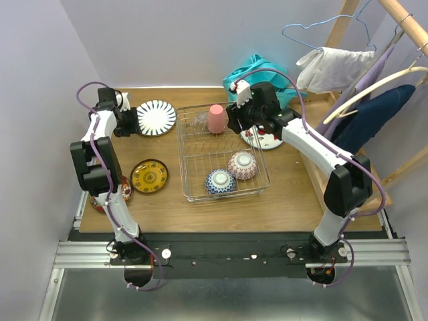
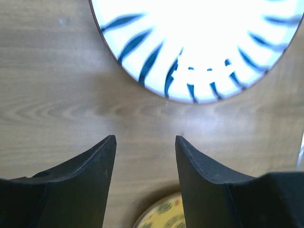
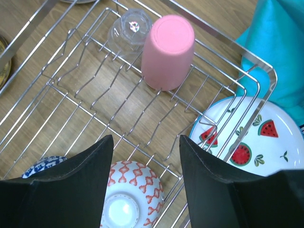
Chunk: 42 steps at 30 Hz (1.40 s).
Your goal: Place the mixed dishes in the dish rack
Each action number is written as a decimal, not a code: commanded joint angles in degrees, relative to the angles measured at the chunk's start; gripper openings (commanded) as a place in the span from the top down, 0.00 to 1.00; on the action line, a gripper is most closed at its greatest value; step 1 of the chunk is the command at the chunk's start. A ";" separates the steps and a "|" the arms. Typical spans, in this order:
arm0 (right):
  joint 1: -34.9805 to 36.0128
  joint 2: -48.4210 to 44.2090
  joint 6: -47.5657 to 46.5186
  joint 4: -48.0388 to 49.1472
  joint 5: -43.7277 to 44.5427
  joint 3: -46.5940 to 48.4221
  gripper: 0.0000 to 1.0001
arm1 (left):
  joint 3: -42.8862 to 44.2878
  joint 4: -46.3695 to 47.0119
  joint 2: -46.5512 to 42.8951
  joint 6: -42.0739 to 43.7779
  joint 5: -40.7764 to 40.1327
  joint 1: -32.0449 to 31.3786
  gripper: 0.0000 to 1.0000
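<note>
The dish rack (image 1: 227, 196) (image 3: 270, 69) stands mid-table and holds an upturned pink cup (image 1: 216, 118) (image 3: 167, 52), a clear glass (image 1: 199, 121) (image 3: 129, 28), a red-patterned bowl (image 1: 242, 164) (image 3: 130, 197) and a blue bowl (image 1: 220, 181) (image 3: 45, 164). Over its back right corner my right gripper (image 1: 237, 122) (image 3: 146, 137) hovers open and empty, beside the watermelon plate (image 1: 262, 139) (image 3: 256, 142) on the table outside the rack. My left gripper (image 1: 137, 122) (image 2: 145, 138) is open and empty, just short of the blue-striped plate (image 1: 156, 118) (image 2: 199, 42). A gold saucer (image 1: 149, 176) (image 2: 164, 216) lies nearer. A red saucer (image 1: 99, 202) peeks from under the left arm.
A teal cloth (image 1: 251, 70) (image 3: 280, 47) is bunched behind the rack. At the right stands a wooden clothes frame (image 1: 348, 27) with hangers, a white cloth (image 1: 334, 67) and a dark blue garment (image 1: 381, 114). Walls close in at the left and back.
</note>
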 commanded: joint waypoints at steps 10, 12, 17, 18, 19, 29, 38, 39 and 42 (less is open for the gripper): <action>-0.31 5.87 -2.59 -7.34 2.94 6.25 0.34 | 9.18 7.62 12.78 -26.54 1.48 0.50 0.41; -0.22 6.15 -3.29 -7.35 3.21 6.70 0.34 | 9.98 7.88 13.92 -28.20 2.26 0.67 0.42; -0.22 7.12 -3.64 -7.97 4.26 7.23 0.34 | 10.15 8.76 16.47 -30.76 4.11 0.76 0.56; -0.22 7.11 -3.82 -7.79 4.26 6.97 0.34 | 10.15 9.29 16.82 -31.28 4.63 0.85 0.67; -0.22 7.11 -3.73 -7.88 4.26 6.79 0.34 | 10.15 9.64 17.17 -31.38 5.86 0.85 0.73; -0.22 8.25 -2.94 -6.74 -0.48 8.19 0.35 | 4.81 10.96 12.62 -29.97 10.96 2.78 1.00; -0.13 9.14 -1.97 -5.07 -2.94 9.43 0.36 | -1.52 13.94 2.69 -26.11 14.40 6.74 1.00; -0.13 9.14 -1.71 -4.89 -3.12 9.34 0.36 | -1.97 14.73 1.89 -25.41 14.05 6.74 1.00; -0.13 9.14 -1.18 -4.80 -4.26 9.43 0.36 | -1.71 12.91 0.04 -20.40 13.52 6.65 1.00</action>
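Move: The striped plate's middle lies about 8 cm ahead of the left hand, 9 cm to its right and 6 cm below. The yellow plate is some 15 cm back and 12 cm right, also on the table. The dish rack's middle is roughly 7 cm back and 36 cm right. From the right hand, the striped plate is about 11 cm ahead, 34 cm left and 18 cm below. Left reaches 7 cm forward and down, pinches striped plate's left rim, draws back about 5 cm; right sinks. ##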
